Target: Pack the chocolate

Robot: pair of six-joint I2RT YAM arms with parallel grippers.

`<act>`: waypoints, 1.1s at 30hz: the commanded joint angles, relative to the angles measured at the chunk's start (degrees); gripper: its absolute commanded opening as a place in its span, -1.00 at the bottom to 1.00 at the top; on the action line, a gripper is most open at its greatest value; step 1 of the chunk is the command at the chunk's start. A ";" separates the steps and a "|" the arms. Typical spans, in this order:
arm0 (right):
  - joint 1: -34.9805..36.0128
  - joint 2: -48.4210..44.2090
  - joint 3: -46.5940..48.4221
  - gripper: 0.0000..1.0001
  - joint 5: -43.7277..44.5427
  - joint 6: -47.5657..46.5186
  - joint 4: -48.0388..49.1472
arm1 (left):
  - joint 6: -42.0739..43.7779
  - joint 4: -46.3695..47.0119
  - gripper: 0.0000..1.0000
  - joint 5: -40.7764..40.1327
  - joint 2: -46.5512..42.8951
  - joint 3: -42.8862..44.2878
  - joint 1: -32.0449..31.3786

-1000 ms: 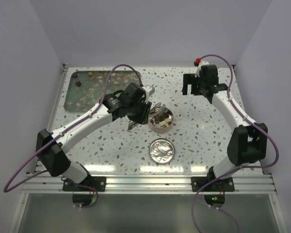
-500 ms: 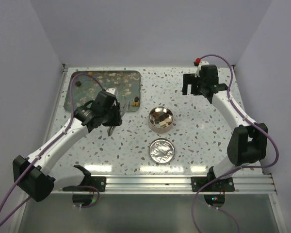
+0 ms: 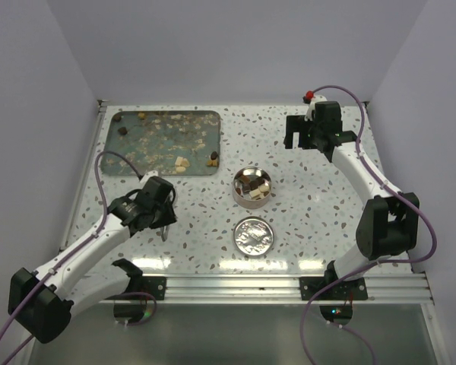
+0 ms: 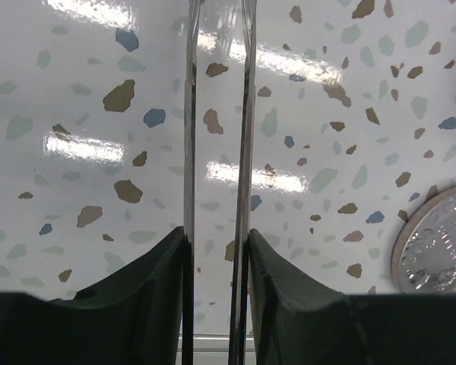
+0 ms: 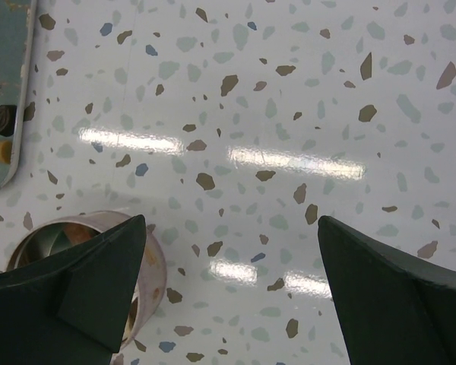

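Dark and pale chocolate lumps [image 3: 181, 163] lie on the flat tray [image 3: 114, 163] at the far left, more of them [image 3: 213, 158] at its right edge. The round metal tin [image 3: 252, 187] in mid-table holds several pieces [image 3: 251, 194]. My left gripper [image 3: 165, 232] hangs over bare table, near and left of the tin. Its thin metal blades [image 4: 216, 76] stand a narrow gap apart with nothing between them. My right gripper [image 3: 299, 141] is wide open and empty [image 5: 232, 228], far right of the tin [image 5: 38, 243].
The tin's lid [image 3: 254, 236] lies flat just in front of the tin and shows at the right edge of the left wrist view [image 4: 441, 243]. Tan crumbs are smeared over the tray. The right wrist view catches the tray's corner [image 5: 7, 91].
My left arm has swung back from beside the tin, past the tray's near edge, to the near left of the table. The right arm has not moved.
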 commanded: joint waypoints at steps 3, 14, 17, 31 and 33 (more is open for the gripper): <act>-0.05 -0.08 0.08 0.97 -0.86 0.42 1.46 | -3.30 3.34 -0.19 -2.21 1.45 -3.27 0.26; 0.04 -1.66 -2.03 0.97 -0.24 -0.02 1.54 | -0.14 10.72 -0.10 -0.99 6.36 -9.61 3.06; 0.04 -1.66 -1.68 0.97 -0.51 -0.02 1.46 | 1.53 13.18 -0.10 -0.55 8.12 -10.31 5.18; 0.04 -2.10 -1.50 0.97 0.02 -0.37 0.93 | 7.60 16.18 0.36 -1.51 13.66 -8.73 8.43; 0.04 -2.19 -1.50 0.97 0.11 -0.37 0.93 | 8.04 16.09 0.46 -1.77 14.27 -8.03 8.52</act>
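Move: The left hand already holds the tongs, squeezed nearly shut. They go to a bare table spot about 10 cm below and 3 cm left of that hand. From the hand, the lid lies roughly 23 cm right and 2 cm back; the round tin is about 23 cm right and 10 cm ahead. From the right hand, the spot lies some 24 cm back, 41 cm left and 18 cm down. Left hand lowers the tongs about 9 cm towards bare table, drifting 4 cm left, then its fingers open wide. ##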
